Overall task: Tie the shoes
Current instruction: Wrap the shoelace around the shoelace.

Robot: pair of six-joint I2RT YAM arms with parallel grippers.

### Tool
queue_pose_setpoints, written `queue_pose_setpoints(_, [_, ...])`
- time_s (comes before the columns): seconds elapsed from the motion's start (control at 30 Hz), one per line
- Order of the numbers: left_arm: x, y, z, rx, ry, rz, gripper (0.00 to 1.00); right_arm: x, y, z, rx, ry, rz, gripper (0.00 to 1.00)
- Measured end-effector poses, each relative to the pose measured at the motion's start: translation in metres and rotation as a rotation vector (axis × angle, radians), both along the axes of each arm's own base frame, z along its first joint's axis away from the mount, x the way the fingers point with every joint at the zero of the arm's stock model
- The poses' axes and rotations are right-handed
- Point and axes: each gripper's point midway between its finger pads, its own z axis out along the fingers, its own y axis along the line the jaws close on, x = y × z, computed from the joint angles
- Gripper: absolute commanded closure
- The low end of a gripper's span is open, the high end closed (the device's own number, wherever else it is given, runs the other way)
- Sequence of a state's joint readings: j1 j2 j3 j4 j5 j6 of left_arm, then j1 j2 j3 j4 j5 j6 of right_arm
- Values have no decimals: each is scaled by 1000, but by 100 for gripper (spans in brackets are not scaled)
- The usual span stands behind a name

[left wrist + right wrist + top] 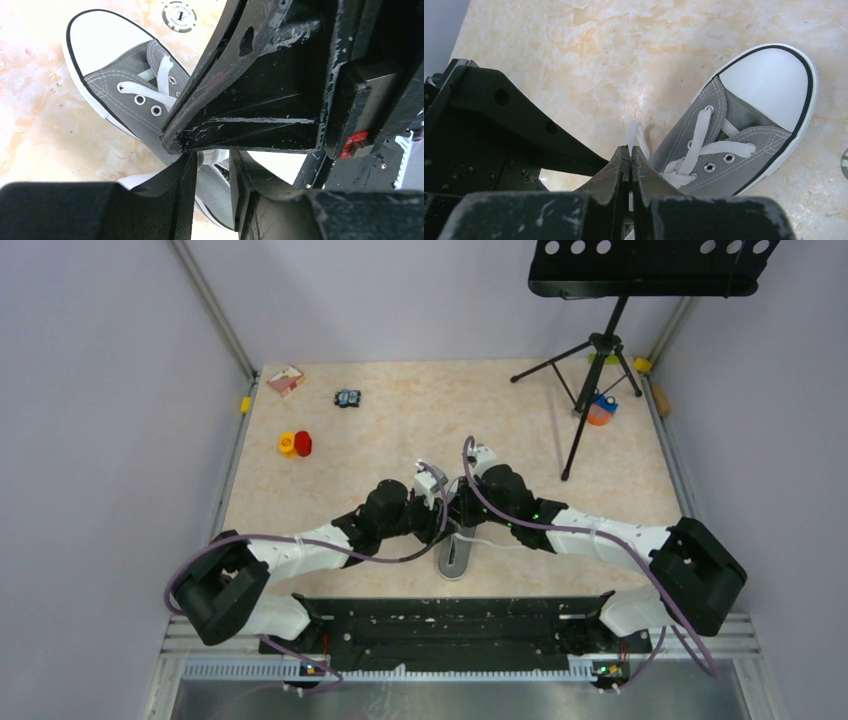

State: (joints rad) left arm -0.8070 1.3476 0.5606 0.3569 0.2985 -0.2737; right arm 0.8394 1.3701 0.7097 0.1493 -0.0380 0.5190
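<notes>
The shoe (pixel 455 558) is a grey canvas sneaker with a white toe cap (pixel 102 42), and it lies on the table between the two arms. Both grippers meet just above its laced part. In the right wrist view my right gripper (pixel 630 150) is shut on a white lace (pixel 636 134) that loops out past its fingertips, beside the eyelets of the shoe (pixel 744 130). My left gripper (pixel 214 160) stands open over the shoe's side, and grey canvas shows through the gap. The right gripper's black body (pixel 280 90) fills much of the left wrist view.
A round white chip (pixel 178 16) lies beside the toe. Further back on the table are a red and yellow piece (pixel 295 444), a pink box (pixel 285 380), a small dark object (pixel 347 398) and an orange-blue object (pixel 601 410). A music stand tripod (pixel 598 350) stands at the back right.
</notes>
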Motion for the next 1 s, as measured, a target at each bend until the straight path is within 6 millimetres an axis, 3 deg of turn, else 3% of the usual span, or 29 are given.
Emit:
queue_pose_setpoints(0.63, [0, -7, 1, -51, 52, 47, 72, 2, -1, 0, -1, -3, -11, 100])
queue_pose_setpoints(0.87, [-1, -8, -5, -42, 58, 44, 83, 1, -1, 0, 1, 1, -12, 100])
queue_pose_setpoints(1.0, [0, -8, -5, -41, 58, 52, 100, 1, -1, 0, 1, 2, -10, 100])
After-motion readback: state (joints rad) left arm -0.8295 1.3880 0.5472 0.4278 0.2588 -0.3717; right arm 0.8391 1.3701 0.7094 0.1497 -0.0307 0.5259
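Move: The shoelace strand to be gripped shows just past the left hand's parted fingertips, about 1 cm right and 1 cm lower, straight out from neither ahead nor back. Under that hand the shoe's middle lies some 5 cm down, its white toe about 10 cm ahead and 1 cm right; the poker chip is roughly 6 cm ahead and 11 cm right. From the right hand the strand is about 1 cm left and 1 cm below, level in reach. Around the shoelace strand the left fingers, part-open at first, narrow to roughly half their gap while the hand edges about 1 cm to the right, rising a touch and then easing slightly down towards the shoe, with a small wrist turn of some 5 degrees. The right hand stays in place over the laces with its fingers still shut, seemingly keeping its hold on the lace. ##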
